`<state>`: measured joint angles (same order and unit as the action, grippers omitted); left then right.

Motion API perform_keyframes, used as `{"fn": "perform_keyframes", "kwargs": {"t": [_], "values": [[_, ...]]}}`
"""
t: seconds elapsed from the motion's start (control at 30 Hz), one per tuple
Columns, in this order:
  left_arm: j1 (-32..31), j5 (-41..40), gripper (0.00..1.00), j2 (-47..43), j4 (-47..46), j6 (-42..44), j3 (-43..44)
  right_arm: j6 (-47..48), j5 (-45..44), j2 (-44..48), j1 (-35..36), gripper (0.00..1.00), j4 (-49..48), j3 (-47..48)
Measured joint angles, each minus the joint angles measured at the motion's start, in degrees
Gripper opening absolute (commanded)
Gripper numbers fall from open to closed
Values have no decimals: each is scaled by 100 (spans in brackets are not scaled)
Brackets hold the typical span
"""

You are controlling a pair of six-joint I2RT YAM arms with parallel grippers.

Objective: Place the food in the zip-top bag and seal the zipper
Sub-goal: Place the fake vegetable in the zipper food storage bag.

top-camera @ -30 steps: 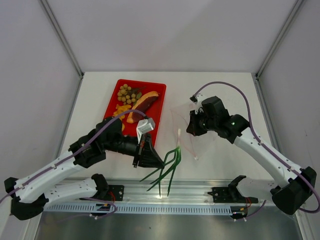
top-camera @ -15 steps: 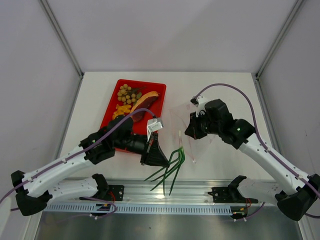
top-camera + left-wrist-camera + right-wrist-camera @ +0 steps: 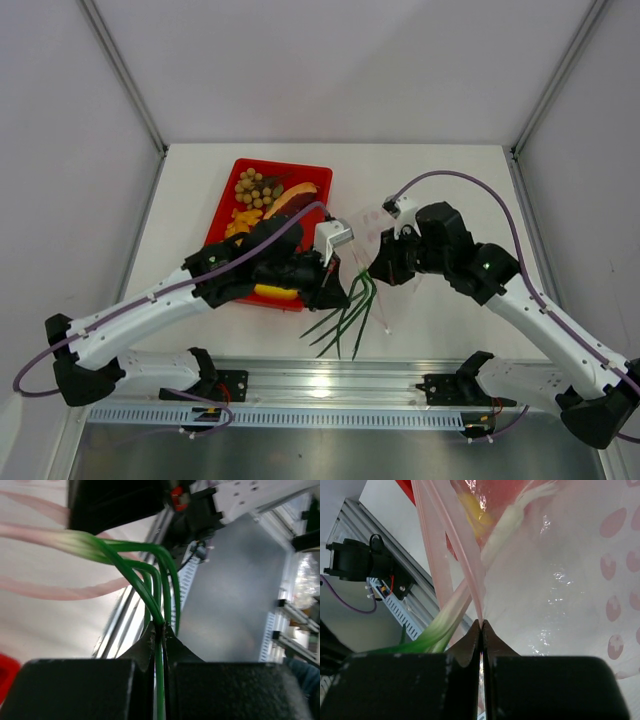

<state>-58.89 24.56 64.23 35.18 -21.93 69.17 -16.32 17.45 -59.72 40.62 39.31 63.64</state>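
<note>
My left gripper (image 3: pixel 340 292) (image 3: pixel 161 629) is shut on a leaf of the green onion (image 3: pixel 350 312) (image 3: pixel 125 562). The onion's pale stalk (image 3: pixel 506 524) reaches into the mouth of the clear zip-top bag (image 3: pixel 368 226) (image 3: pixel 560 580). My right gripper (image 3: pixel 375 270) (image 3: pixel 481 622) is shut on the pinkish zipper (image 3: pixel 465 555) and holds the bag's edge up. On the red tray (image 3: pixel 315 172) lie a grape cluster (image 3: pixel 254 187), a reddish meat slice (image 3: pixel 291 199), orange bits (image 3: pixel 240 217) and a yellow mango (image 3: pixel 274 292), partly under my left arm.
An aluminium rail (image 3: pixel 330 385) runs along the table's near edge, just below the onion's hanging leaves. White walls with metal posts (image 3: pixel 125 75) enclose the table on three sides. The tray sits directly left of the bag.
My left gripper has carried the green onion to the right, bringing its pale end to the bag's mouth. My right gripper with the bag edge shifted slightly down and left.
</note>
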Motion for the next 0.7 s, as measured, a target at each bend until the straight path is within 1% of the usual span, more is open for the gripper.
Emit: {"fn": "perform_keyframes", "kwargs": {"t": [0.2, 0.4, 0.53, 0.7], "values": [[-192, -1104, 1, 791, 909, 319, 634, -11, -136, -9, 107, 0, 192, 79], [-289, -2081, 1, 1384, 1685, 437, 754, 39, -483, -28, 203, 0, 442, 232], [-291, -2411, 1, 1609, 2013, 437, 964, 48, -588, -98, 258, 0, 509, 251], [-354, -2465, 1, 1945, 2107, 269, 1683, -114, -671, -304, 413, 0, 470, 251]]}}
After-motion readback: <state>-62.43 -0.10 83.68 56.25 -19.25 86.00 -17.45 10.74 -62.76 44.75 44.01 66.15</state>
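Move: The left hand already holds the green onion by its leaves, with the white end reaching into the bag. The middle of the bag's mouth lies about 10 cm ahead of the left hand, 4 cm to its right and 7 cm lower; the yellow fruit in the tray is some 13 cm ahead, 15 cm left and 26 cm below. From the right hand, pinching the bag's rim, the mouth's middle is roughly 2 cm ahead, 3 cm left and 4 cm lower. Down and forward goes the left hand, feeding the green onion into the bag's mouth: it sinks about 9 cm, then comes back up some 2.5 cm, while advancing roughly 6 cm. Its fingers tip some 30 degrees more steeply downward and turn a little counter-clockwise, keeping their pinch on the leaves. The right hand keeps the rim pinched, almost in place. ##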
